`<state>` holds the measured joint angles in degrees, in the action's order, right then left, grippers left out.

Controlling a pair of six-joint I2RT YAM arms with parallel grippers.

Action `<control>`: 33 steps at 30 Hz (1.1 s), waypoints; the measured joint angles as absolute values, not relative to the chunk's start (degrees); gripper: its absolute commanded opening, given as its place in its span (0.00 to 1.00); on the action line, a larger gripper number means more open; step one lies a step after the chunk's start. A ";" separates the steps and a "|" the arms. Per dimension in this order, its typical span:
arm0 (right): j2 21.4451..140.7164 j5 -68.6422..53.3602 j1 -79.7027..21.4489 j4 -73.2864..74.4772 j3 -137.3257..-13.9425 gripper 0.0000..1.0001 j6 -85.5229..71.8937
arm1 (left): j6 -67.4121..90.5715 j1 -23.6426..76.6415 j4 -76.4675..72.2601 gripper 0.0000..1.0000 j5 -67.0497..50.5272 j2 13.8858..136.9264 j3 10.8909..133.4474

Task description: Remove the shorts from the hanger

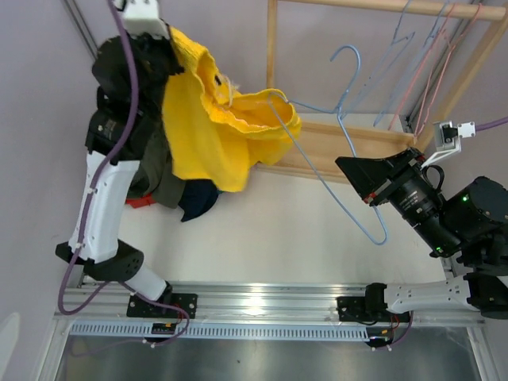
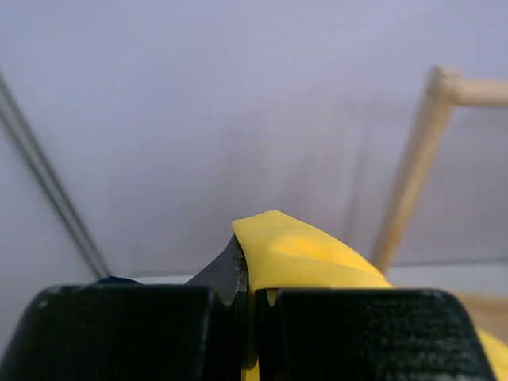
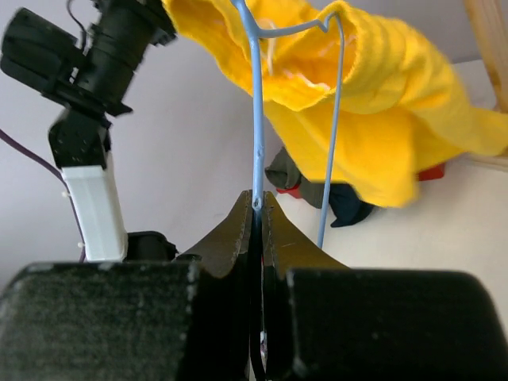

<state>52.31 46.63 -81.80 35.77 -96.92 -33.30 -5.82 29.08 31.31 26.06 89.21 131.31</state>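
Bright yellow shorts [image 1: 214, 127] hang in the air between the two arms. My left gripper [image 2: 251, 298] is shut on one end of the yellow fabric [image 2: 305, 258] at the upper left. The other end of the shorts [image 3: 373, 87] is still threaded on a light-blue wire hanger [image 1: 341, 171]. My right gripper [image 3: 259, 208] is shut on the hanger's wire [image 3: 255, 119], at the right of the top view [image 1: 357, 176]. Olive-grey and navy shorts [image 1: 178, 190] lie in a pile on the table under the left arm.
A wooden rack [image 1: 357, 143] stands at the back with more wire hangers [image 1: 421, 48] on its rail. A red item [image 1: 139, 202] peeks from under the pile. The left arm's link [image 1: 99, 206] stands beside the pile. A metal rail [image 1: 262, 302] runs along the near edge.
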 measured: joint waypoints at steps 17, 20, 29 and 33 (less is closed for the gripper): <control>53.52 57.30 -81.91 37.12 -96.07 0.00 -25.96 | 8.10 1.26 40.45 0.99 14.70 111.98 130.91; 55.92 59.68 -81.82 35.81 -99.85 0.00 -21.58 | 10.22 1.02 42.44 0.99 14.50 114.59 130.80; 69.65 45.54 -53.60 39.81 -119.09 0.00 -17.98 | 12.64 1.04 43.99 0.99 14.09 103.13 120.81; 74.59 28.69 -32.38 41.87 -120.62 0.00 -22.11 | 12.51 1.30 41.87 0.99 11.66 91.77 114.52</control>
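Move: From my left hand, pinching the yellow shorts, the red bin with its clothes pile lies about 15 cm ahead, 14 cm left and 50 cm below; the rack's left post is some 12 cm ahead, 18 cm right, its middle 28 cm lower. My right hand holds the blue hanger; the empty hangers are roughly 34 cm ahead of it, 29 cm right, about level, and the wooden tray 38 cm ahead, 15 cm right, 50 cm down. I swing my left hand forward, left and steeply down over the bin, about 17 cm out and 26 cm lower, tipping the fingers down some 35 degrees, and open wide near the bottom to let go of the shorts; then I draw back and up. My right hand keeps the blue hanger, dips slightly, then speeds forward and right towards the rack's empty hangers while turning clockwise. ##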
